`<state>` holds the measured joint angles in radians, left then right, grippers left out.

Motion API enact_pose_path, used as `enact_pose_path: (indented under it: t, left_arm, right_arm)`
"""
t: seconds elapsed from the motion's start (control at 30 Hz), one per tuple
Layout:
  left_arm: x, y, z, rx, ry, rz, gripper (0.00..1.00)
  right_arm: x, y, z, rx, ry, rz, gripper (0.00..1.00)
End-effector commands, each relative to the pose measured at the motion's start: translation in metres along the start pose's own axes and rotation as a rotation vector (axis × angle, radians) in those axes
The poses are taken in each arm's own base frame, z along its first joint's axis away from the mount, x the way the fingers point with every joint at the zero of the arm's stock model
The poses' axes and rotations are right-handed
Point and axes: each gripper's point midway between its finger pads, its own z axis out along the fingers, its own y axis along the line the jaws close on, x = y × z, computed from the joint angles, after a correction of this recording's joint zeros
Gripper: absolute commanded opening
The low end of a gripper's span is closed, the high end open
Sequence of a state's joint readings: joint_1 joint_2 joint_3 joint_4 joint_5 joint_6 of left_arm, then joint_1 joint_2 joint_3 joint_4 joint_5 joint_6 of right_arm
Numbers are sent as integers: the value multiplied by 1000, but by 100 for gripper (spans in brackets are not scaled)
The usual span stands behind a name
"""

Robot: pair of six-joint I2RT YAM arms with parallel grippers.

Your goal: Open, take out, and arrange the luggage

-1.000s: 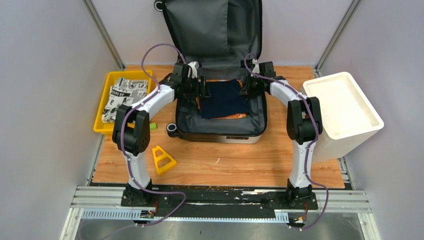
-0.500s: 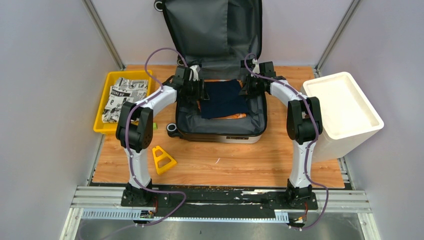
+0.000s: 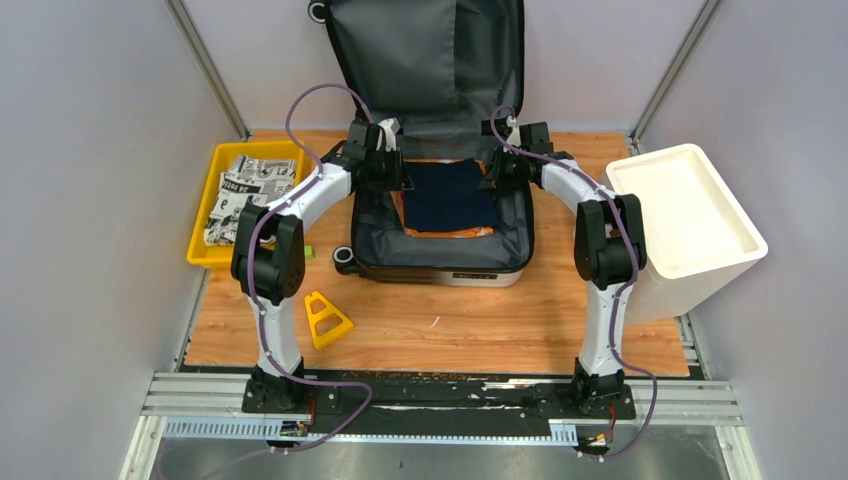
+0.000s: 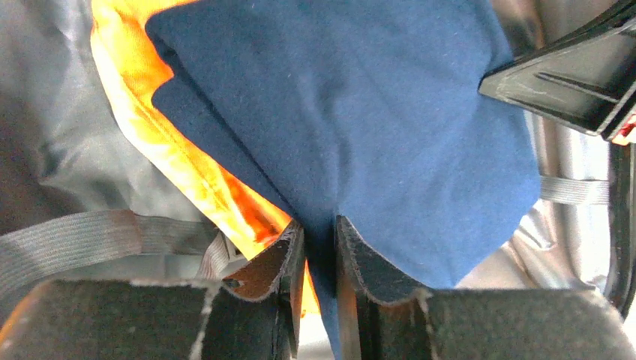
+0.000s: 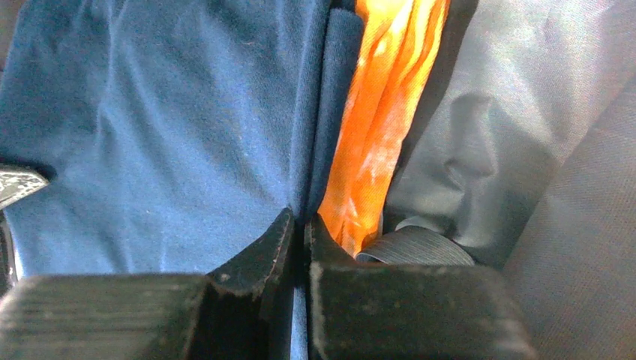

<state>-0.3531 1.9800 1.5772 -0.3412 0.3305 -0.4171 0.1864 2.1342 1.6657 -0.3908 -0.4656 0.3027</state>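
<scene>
The luggage (image 3: 375, 235) lies open at the back of the table, its grey-lined lid (image 3: 430, 60) standing up against the wall. Inside, a folded dark blue cloth (image 3: 450, 195) rests on an orange cloth (image 3: 465, 233). My left gripper (image 3: 400, 172) is still part open around the blue cloth's left edge; in the left wrist view the blue cloth (image 4: 360, 112) runs between the fingertips of that gripper (image 4: 320, 225), over the orange cloth (image 4: 150, 97). My right gripper (image 3: 497, 172) pinches the right edge; its wrist view shows this gripper (image 5: 300, 219) shut on the blue cloth (image 5: 165, 135) beside the orange cloth (image 5: 375, 142).
A yellow tray (image 3: 200, 250) holding a black-and-white printed cloth (image 3: 245, 190) sits left of the luggage. A white bin (image 3: 690, 215) stands at the right. A yellow triangular piece (image 3: 326, 320) and a small green object (image 3: 307, 252) lie on the wood. A grey strap (image 4: 90, 244) crosses the lining.
My left gripper has closed partway around the blue cloth's left edge and shifted slightly back. The cloth now lies squarer in the luggage. The right gripper has kept its grip.
</scene>
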Motion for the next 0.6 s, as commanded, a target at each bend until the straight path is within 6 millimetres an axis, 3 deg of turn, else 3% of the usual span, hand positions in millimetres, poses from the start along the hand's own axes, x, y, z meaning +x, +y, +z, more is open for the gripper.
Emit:
enact_pose_path:
  t: [0.0,0.33,0.4,0.57]
  left_arm:
    - [-31,-22,-23,36,-70,54,28]
    - [-19,-19,-13,53,-35,41,22]
    - [-18,-16,-12,41,-32,43,27]
    - [-16,10,-15,-49,-28,62,56]
  right_arm:
    - [-31,13,-23,-13,-96,-25,0]
    - [-24,14,-17,-17,-77,-21,0]
    - [-24,13,-17,-16,-77,-20,0]
    - [-22,12,-16,-11,-73,-25,0]
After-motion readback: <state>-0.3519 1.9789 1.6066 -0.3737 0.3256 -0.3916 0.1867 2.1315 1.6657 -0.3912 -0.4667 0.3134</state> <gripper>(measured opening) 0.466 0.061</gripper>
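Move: The left hand has its fingertips on the far-left edge of the dark blue garment, whose middle lies about 8 cm to the hand's right, 2 cm back and 3 cm below. The orange garment spreads under it, its middle some 7 cm right, 3 cm back and 4 cm down; the suitcase's front rim is roughly 20 cm back and 6 cm right. For the right hand, pinching the opposite edge, the blue garment's middle is about 7 cm left, 2 cm back and 2 cm below. The left hand lifts its edge of the dark blue garment by only about 1 cm and then stays at that height with hardly any turn, before its fingers, nearly shut on the cloth at first, spread to about half open and let the edge go. The right hand holds still throughout, keeping its closed pinch on the garment's right edge as the anchor over the orange layer. ##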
